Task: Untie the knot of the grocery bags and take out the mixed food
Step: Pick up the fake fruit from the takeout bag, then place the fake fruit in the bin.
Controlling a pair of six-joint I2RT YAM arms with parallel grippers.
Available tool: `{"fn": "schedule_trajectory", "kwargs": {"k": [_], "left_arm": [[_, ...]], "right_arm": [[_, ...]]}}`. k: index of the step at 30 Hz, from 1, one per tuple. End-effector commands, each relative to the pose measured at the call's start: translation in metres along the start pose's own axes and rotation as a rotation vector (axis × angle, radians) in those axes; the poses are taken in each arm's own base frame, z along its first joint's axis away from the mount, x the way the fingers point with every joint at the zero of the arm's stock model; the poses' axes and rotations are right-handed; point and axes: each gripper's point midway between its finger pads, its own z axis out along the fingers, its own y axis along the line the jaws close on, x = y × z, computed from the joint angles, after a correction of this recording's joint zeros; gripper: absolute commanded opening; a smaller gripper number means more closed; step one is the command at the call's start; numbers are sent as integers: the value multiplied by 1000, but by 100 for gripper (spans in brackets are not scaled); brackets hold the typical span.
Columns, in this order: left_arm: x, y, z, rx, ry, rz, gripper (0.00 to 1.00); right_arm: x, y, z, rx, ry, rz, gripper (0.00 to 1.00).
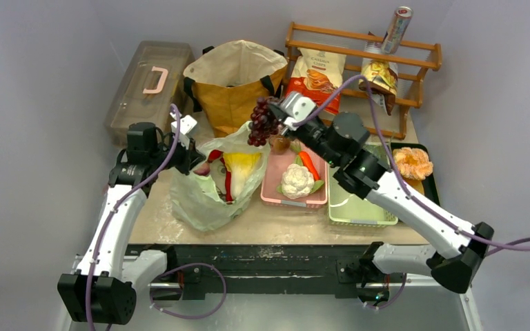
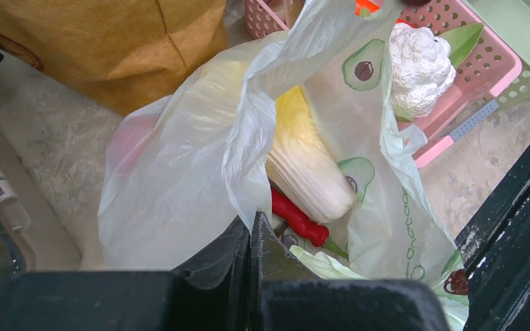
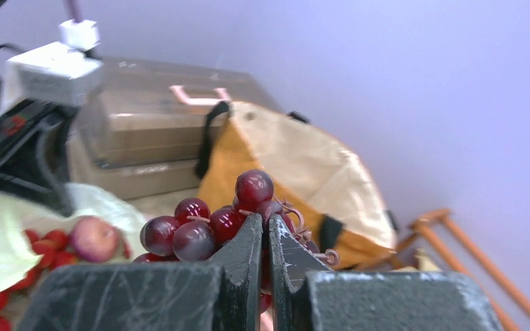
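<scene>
The pale-green plastic bag [image 1: 203,200] lies open on the table; no knot shows. My left gripper [image 1: 194,155] is shut on a fold of the bag's film [image 2: 179,158] at the mouth. Inside lie a yellow-white cabbage [image 2: 310,172], a red chilli [image 2: 297,221] and red fruits [image 3: 93,238]. My right gripper [image 1: 281,127] hangs above the bag's right side, shut on a bunch of dark grapes [image 1: 262,121] held in the air, its jaws pinching the bunch [image 3: 200,231]. The mustard-brown tote [image 1: 231,89] stands open behind.
A pink basket [image 1: 297,202] right of the bag holds a cauliflower [image 1: 297,181] and a carrot [image 1: 308,164]. A green basket [image 1: 359,207] and a black tray [image 1: 428,186] lie further right. At the back stand a wooden rack [image 1: 359,41] with chip bags and a can, and a lidded box [image 1: 145,86].
</scene>
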Motion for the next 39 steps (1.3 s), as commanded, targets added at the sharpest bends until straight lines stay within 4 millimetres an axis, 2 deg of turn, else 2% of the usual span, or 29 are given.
{"fn": "schedule_trajectory", "kwargs": {"k": [1, 3, 8, 10, 12, 19, 21, 23, 25, 27, 28, 31, 34, 35, 36, 37, 38, 39], "left_arm": [[-17, 1, -1, 1, -37, 22, 0], [-16, 1, 1, 3, -35, 13, 0], [-18, 3, 2, 0, -37, 3, 0], [-21, 5, 2, -6, -39, 5, 0], [-22, 7, 2, -13, -41, 6, 0], [-22, 8, 4, -16, -39, -2, 0], [-23, 7, 4, -13, -42, -7, 0], [-23, 6, 4, -8, -46, -8, 0], [-22, 5, 3, -9, -50, -5, 0], [-21, 4, 2, -6, -49, 0, 0], [-21, 3, 1, -6, -49, 3, 0], [-20, 1, -1, -5, -52, 10, 0], [-20, 1, 0, 2, -56, 13, 0], [-21, 1, 1, 4, -58, 13, 0], [-21, 2, 2, 4, -61, 14, 0], [-22, 2, 2, 3, -63, 15, 0], [-23, 2, 2, 3, -65, 18, 0], [-24, 3, 2, 2, -67, 21, 0]], "right_arm": [[-33, -65, -34, 217, 5, -80, 0], [-26, -82, -50, 250, 48, -69, 0], [9, -125, -90, 379, 203, -85, 0], [27, -136, -112, 424, 280, -90, 0], [47, -138, -138, 448, 363, -107, 0], [99, -111, -215, 450, 602, -100, 0], [117, -97, -230, 426, 663, -81, 0], [141, -82, -244, 396, 734, -61, 0], [172, -70, -257, 383, 827, -64, 0], [195, -66, -268, 395, 901, -85, 0], [202, -67, -270, 415, 916, -98, 0], [204, -74, -272, 459, 936, -108, 0], [208, -66, -274, 427, 949, -89, 0], [215, -60, -276, 406, 963, -80, 11], [218, -56, -276, 388, 970, -67, 39], [217, -52, -271, 368, 962, -33, 64], [213, -49, -263, 339, 945, 1, 78], [204, -47, -251, 310, 899, 34, 83]]}}
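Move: The grapes are already pinched in my right hand, high over the table; the green basket they go to has its middle about 33 cm to the right, roughly level in reach, and some 34 cm below. The pink basket's middle stands about 9 cm right and 4 cm farther out, also 34 cm down. The melon sits in the green basket's far part, about 35 cm right and 8 cm ahead. From my left hand, the green basket lies some 60 cm right, 3 cm ahead and 14 cm lower. I swing my right hand with the grapes about 28 cm right, across the pink basket. It first rises a little and reaches slightly forward, then sinks, about 22 cm lower in all, and draws back, while the wrist turns clockwise and tips down. Over the near part of the green basket it stops and my fingers open wide. My left hand stays put, still pinching the bag's rim. ##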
